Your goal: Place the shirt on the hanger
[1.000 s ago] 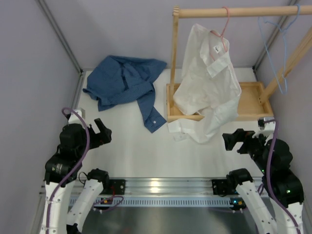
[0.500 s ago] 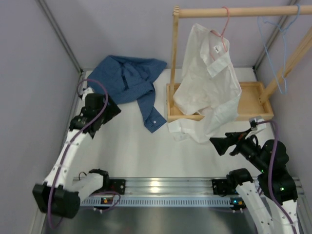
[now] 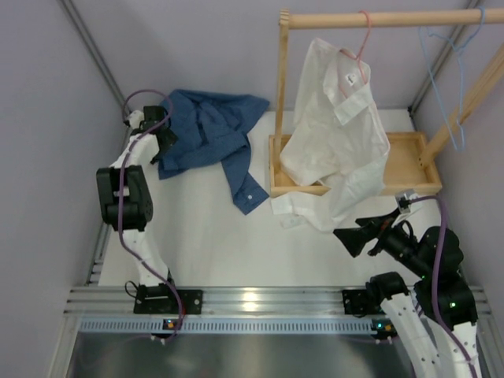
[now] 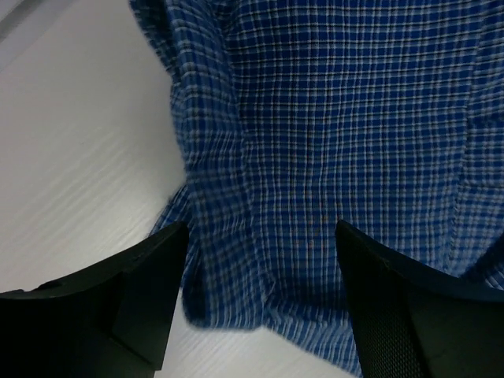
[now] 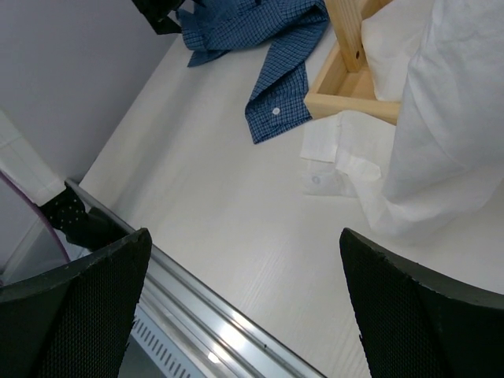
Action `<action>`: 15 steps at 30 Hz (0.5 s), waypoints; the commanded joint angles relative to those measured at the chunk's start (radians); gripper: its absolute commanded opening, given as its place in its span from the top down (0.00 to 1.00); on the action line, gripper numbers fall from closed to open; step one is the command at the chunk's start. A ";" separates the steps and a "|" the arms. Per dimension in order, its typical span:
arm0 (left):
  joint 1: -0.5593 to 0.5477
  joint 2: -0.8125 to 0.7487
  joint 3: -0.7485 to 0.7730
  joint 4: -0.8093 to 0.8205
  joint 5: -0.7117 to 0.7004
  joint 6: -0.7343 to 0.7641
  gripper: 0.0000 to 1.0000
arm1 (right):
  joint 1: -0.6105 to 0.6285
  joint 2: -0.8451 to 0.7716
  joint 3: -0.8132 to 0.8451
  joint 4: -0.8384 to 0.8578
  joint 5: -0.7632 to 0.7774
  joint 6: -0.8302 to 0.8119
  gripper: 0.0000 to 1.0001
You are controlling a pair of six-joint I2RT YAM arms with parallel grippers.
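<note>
The blue checked shirt (image 3: 206,131) lies crumpled on the table at the back left, one sleeve trailing toward the front. My left gripper (image 3: 160,135) is stretched out over its left edge. In the left wrist view the shirt (image 4: 339,118) fills the middle and right, and its hem lies between the open fingers (image 4: 134,299) of the left gripper (image 4: 261,260). The light blue wire hanger (image 3: 442,75) hangs from the wooden rod at the far right. My right gripper (image 3: 346,239) hovers open over bare table (image 5: 244,260), holding nothing. The right wrist view shows the shirt (image 5: 260,31) far off.
A white shirt (image 3: 335,134) hangs on a pink hanger (image 3: 361,43) from the wooden rack (image 3: 279,94) and drapes over the rack's tray base (image 3: 409,165) onto the table. Grey walls stand close on the left and right. An aluminium rail (image 3: 252,299) runs along the near edge.
My left arm has swung from the near left out to the back left, down onto the shirt's left edge. The right gripper has shifted slightly left and tipped lower.
</note>
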 commanded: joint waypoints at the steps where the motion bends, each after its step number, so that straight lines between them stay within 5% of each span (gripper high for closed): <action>1: 0.002 0.128 0.090 0.053 0.097 0.037 0.22 | 0.009 -0.005 -0.007 0.041 -0.002 0.001 0.01; 6: 0.003 0.092 0.067 0.055 0.088 -0.009 0.57 | 0.009 0.019 0.007 0.046 0.020 -0.008 0.01; 8: 0.003 0.063 0.069 0.053 0.075 0.000 0.95 | 0.008 0.030 0.008 0.052 0.023 -0.007 0.01; 15: -0.034 -0.360 0.003 0.052 0.008 0.122 1.00 | 0.009 0.051 0.010 0.073 0.047 -0.013 0.01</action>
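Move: The blue shirt's near left edge lies almost straight below the left hand, about 2 cm ahead, 1 cm right and 6 cm down. The shirt's middle is some 7 cm ahead and 14 cm right; its sleeve cuff is about 15 cm back and 28 cm right, and the foot of the rack's left post 10 cm back and 36 cm right, all at table level. From the right hand that shirt edge lies roughly 39 cm ahead, 54 cm left and 21 cm lower. The blue shirt's left edge is caught between the left hand's fingers: already starting to close, the hand drops about 6 cm and slightly forward onto the cloth, and the fingers shut, pinching a fold. It then turns back upward, rising quickly some 9 cm with the fold held and easing a little back, its wrist tilting by roughly 10 degrees at most. ##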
